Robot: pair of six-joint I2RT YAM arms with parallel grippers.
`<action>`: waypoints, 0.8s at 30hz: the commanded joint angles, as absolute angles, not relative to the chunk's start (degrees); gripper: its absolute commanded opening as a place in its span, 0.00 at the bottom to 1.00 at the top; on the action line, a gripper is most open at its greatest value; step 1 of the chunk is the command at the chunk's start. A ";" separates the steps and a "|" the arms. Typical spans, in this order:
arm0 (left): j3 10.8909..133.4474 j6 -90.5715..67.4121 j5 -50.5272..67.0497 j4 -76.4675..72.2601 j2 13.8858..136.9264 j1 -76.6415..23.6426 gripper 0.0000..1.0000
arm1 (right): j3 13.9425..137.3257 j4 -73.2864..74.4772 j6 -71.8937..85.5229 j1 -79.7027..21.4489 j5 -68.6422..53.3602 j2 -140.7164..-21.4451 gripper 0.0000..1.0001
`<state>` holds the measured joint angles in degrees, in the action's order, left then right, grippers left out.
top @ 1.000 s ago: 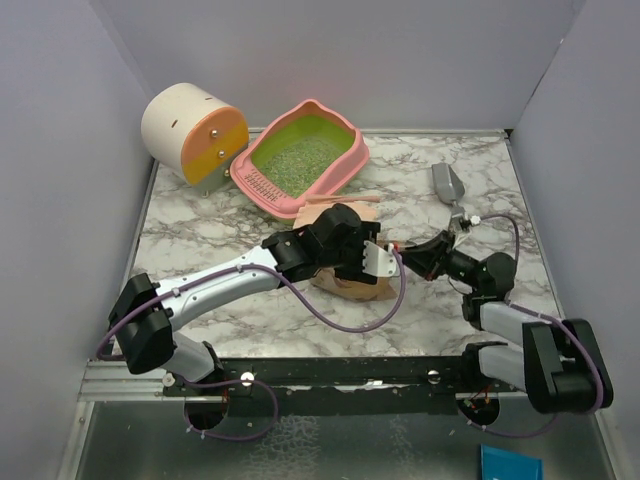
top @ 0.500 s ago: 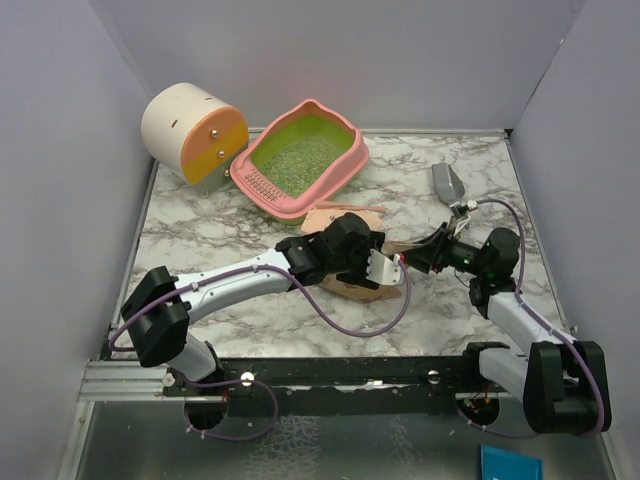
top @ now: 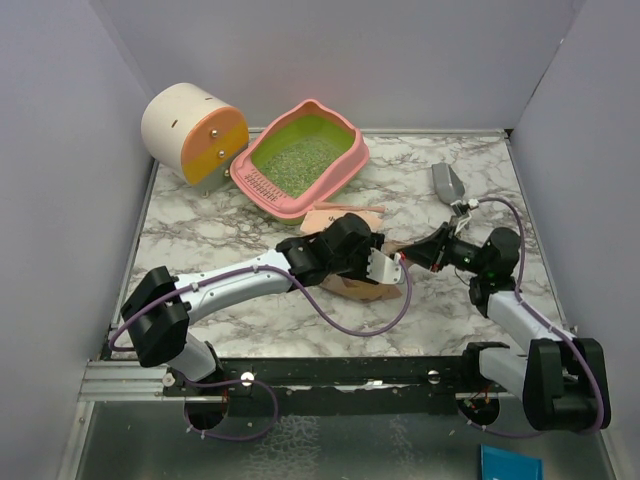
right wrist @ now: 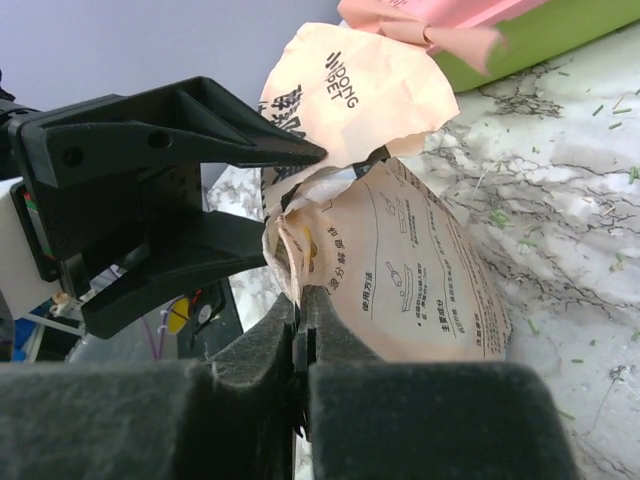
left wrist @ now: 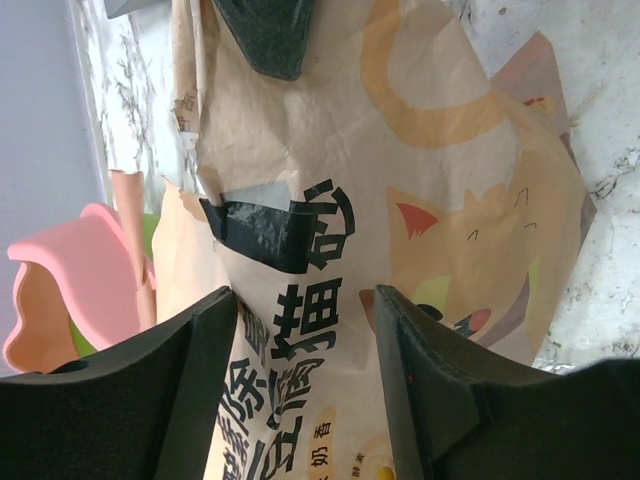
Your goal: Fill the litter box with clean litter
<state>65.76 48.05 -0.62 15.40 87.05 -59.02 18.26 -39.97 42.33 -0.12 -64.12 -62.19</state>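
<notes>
The pink litter box (top: 345,165) with its lime-green inside stands at the back of the table, clean litter (top: 297,158) spread in it. Its pink rim also shows in the left wrist view (left wrist: 70,280) and the right wrist view (right wrist: 440,20). The tan cartoon-cat bag (top: 350,288) lies mid-table between both arms. My left gripper (top: 385,268) is open, and its fingers (left wrist: 190,370) straddle the bag's printed face (left wrist: 330,200). My right gripper (right wrist: 305,295) is shut on the bag's (right wrist: 400,270) folded side edge, facing the left gripper's two fingers (right wrist: 200,130).
A cream-and-orange cylinder (top: 193,133) stands at the back left beside the litter box. A grey metal scoop (top: 447,183) lies at the back right. Loose granules (right wrist: 500,215) are scattered on the marble table (top: 200,230). Grey walls close in three sides.
My right gripper opened and shut again on the bag's edge. The left arm shifted right and its jaws narrowed a little. The bag's crumpled top now shows behind the left gripper.
</notes>
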 commanded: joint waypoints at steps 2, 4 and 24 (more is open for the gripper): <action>65.21 49.65 -6.54 14.99 86.96 -59.41 0.46 | 17.64 -38.43 48.78 3.47 -64.55 -58.15 0.01; 64.03 50.79 -9.69 13.68 87.32 -59.41 0.25 | 17.17 -36.67 51.11 6.69 -66.57 -57.40 0.01; 65.25 53.73 -14.06 15.09 88.98 -59.41 0.00 | 7.03 -99.52 93.44 14.15 -76.90 -84.24 0.48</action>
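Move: The litter bag's mouth edge lies between the left hand's open fingers, barely 1 cm to the right and 1 cm below. The right hand already grips a corner of that mouth, the stretch at the left fingers being about 5 cm to its left, level in reach and height. From the right hand the litter box stands some 28 cm ahead, 24 cm left, and the scoop roughly 23 cm ahead, 12 cm right, both about 15 cm lower. The left pinches the bag's mouth; the right pulls about 4 cm right, then 3 down, tilting, and opens. ##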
